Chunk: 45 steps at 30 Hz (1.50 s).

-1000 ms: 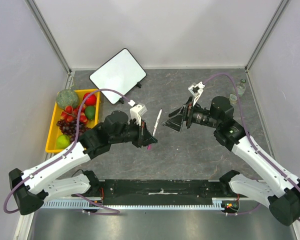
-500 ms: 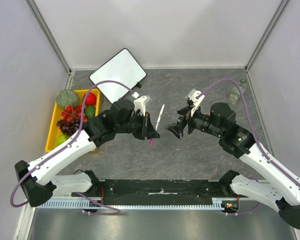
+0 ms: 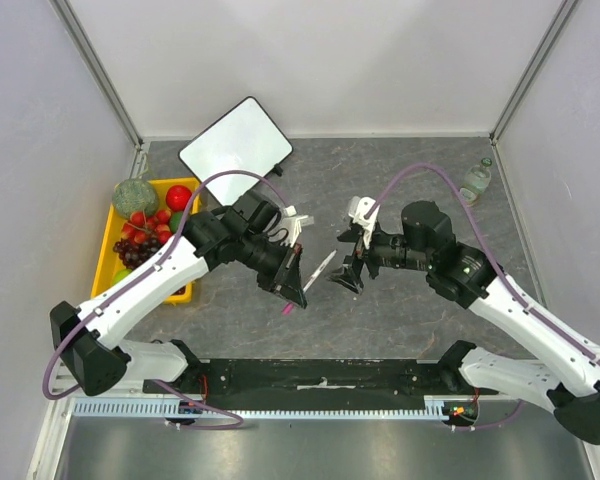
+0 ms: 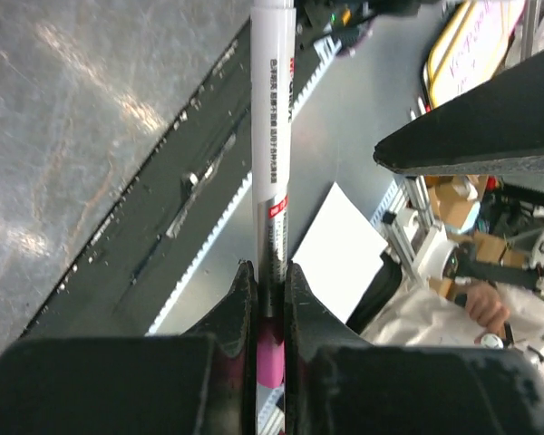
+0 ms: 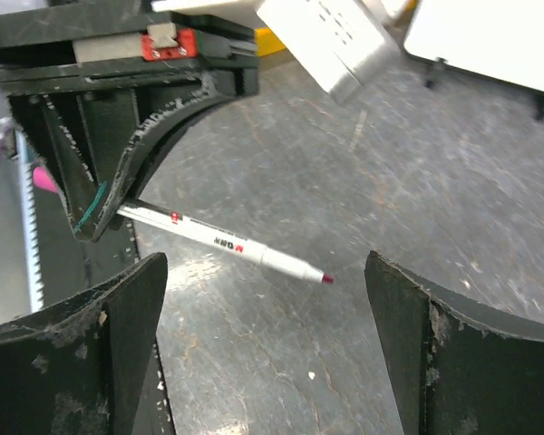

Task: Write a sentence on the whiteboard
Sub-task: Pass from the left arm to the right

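Observation:
The whiteboard (image 3: 236, 150) stands tilted at the back left, its face blank white; no sentence shows on it. In the right wrist view its lower edge and feet (image 5: 490, 36) show at the top right. My left gripper (image 3: 292, 285) is shut on a white marker (image 3: 318, 270) near its pink rear end, above the middle of the table. The marker (image 4: 272, 118) runs straight out from between the left fingers (image 4: 270, 281). Its red tip points toward my right gripper (image 3: 345, 272), which is open. In the right wrist view the marker (image 5: 227, 243) hangs between and just beyond the right gripper's (image 5: 263, 299) wide-apart fingers, touching neither.
A yellow tray (image 3: 102, 262) of fruit, with a green melon (image 3: 133, 195), sits at the left edge. A small clear bottle (image 3: 475, 182) stands by the right wall. Grey enclosure walls close in the table on three sides.
My left arm has turned its gripper and tilted the marker so its tip points right. My right gripper has moved a little nearer, up to the tip, staying open.

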Motion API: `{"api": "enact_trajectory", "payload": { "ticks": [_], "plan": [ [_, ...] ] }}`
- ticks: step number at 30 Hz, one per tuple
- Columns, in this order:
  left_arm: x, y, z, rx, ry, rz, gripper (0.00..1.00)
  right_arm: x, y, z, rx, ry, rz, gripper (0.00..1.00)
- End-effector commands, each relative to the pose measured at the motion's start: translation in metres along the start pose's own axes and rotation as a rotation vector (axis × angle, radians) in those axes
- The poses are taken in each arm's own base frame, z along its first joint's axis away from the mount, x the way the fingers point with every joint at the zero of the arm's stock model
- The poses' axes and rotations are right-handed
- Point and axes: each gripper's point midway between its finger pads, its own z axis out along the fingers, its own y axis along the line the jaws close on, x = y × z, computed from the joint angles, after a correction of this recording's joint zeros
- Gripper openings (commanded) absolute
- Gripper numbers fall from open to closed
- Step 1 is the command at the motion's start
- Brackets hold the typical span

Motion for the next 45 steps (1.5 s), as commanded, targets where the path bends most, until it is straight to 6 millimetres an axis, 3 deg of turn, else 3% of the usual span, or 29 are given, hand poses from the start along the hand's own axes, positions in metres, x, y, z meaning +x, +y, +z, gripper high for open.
{"api": "enact_trajectory", "payload": {
  "ticks": [1,6,11,19,24,26,32,36,37,38,39,40,43,45],
  "plan": [
    [0.024,-0.03,-0.02,0.135,0.104,0.063,0.02,-0.024,0.034,0.002,-0.229,-0.042,-0.07,0.95],
    [0.037,-0.045,-0.031,0.218,0.134,0.095,0.02,-0.026,0.061,0.005,-0.431,-0.037,-0.039,0.9],
    [0.046,-0.049,-0.037,0.241,0.132,0.13,0.02,-0.036,0.092,-0.007,-0.65,-0.063,0.0,0.86],
    [0.047,-0.054,-0.042,0.257,0.119,0.155,0.02,-0.032,0.101,-0.006,-0.748,-0.04,0.054,0.72],
    [0.044,-0.054,-0.042,0.253,0.117,0.161,0.02,-0.03,0.101,-0.004,-0.752,-0.03,0.069,0.55],
    [0.044,-0.052,-0.04,0.247,0.12,0.156,0.02,-0.029,0.101,-0.003,-0.754,-0.024,0.08,0.43],
    [0.043,-0.049,-0.038,0.233,0.125,0.152,0.02,-0.026,0.102,0.001,-0.76,-0.009,0.098,0.24],
    [0.042,-0.047,-0.038,0.221,0.122,0.155,0.02,-0.026,0.102,0.002,-0.76,-0.005,0.105,0.0],
    [0.041,-0.046,-0.038,0.206,0.117,0.156,0.04,-0.026,0.102,0.002,-0.759,-0.004,0.106,0.0],
    [0.039,-0.045,-0.039,0.192,0.108,0.16,0.16,-0.026,0.101,0.002,-0.751,-0.003,0.108,0.0],
    [0.035,-0.045,-0.041,0.169,0.092,0.165,0.39,-0.026,0.1,0.002,-0.743,-0.003,0.107,0.0],
    [0.031,-0.044,-0.043,0.144,0.071,0.167,0.54,-0.026,0.1,0.002,-0.737,-0.004,0.104,0.0],
    [0.005,-0.041,-0.056,0.008,-0.042,0.174,0.74,-0.026,0.093,0.006,-0.684,0.0,0.103,0.0],
    [-0.018,-0.035,-0.068,-0.107,-0.147,0.168,0.77,-0.026,0.087,0.01,-0.629,0.004,0.107,0.0]
  ]
}}
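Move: The right hand, open and empty, has the marker's middle about 5 cm to its left, 4 cm back and 3 cm below. The left hand already pinches the marker by its capped end; the right gripper stands some 7 cm ahead of that hand, 8 cm to its right and about 4 cm higher. The whiteboard lies about 32 cm ahead of the left hand, 14 cm to its left and 18 cm below; the fruit tray is roughly 11 cm ahead, 33 cm left and 15 cm below. Back some 9 cm and left 4 cm goes the right hand, swinging about 35 degrees counter-clockwise, then shuts and pinches the white barrel towards its tip. The left hand carries the marker back about 6 cm, rising and easing left, holds until the right fingers have closed, then opens wide and starts forward and up from the capped end. ##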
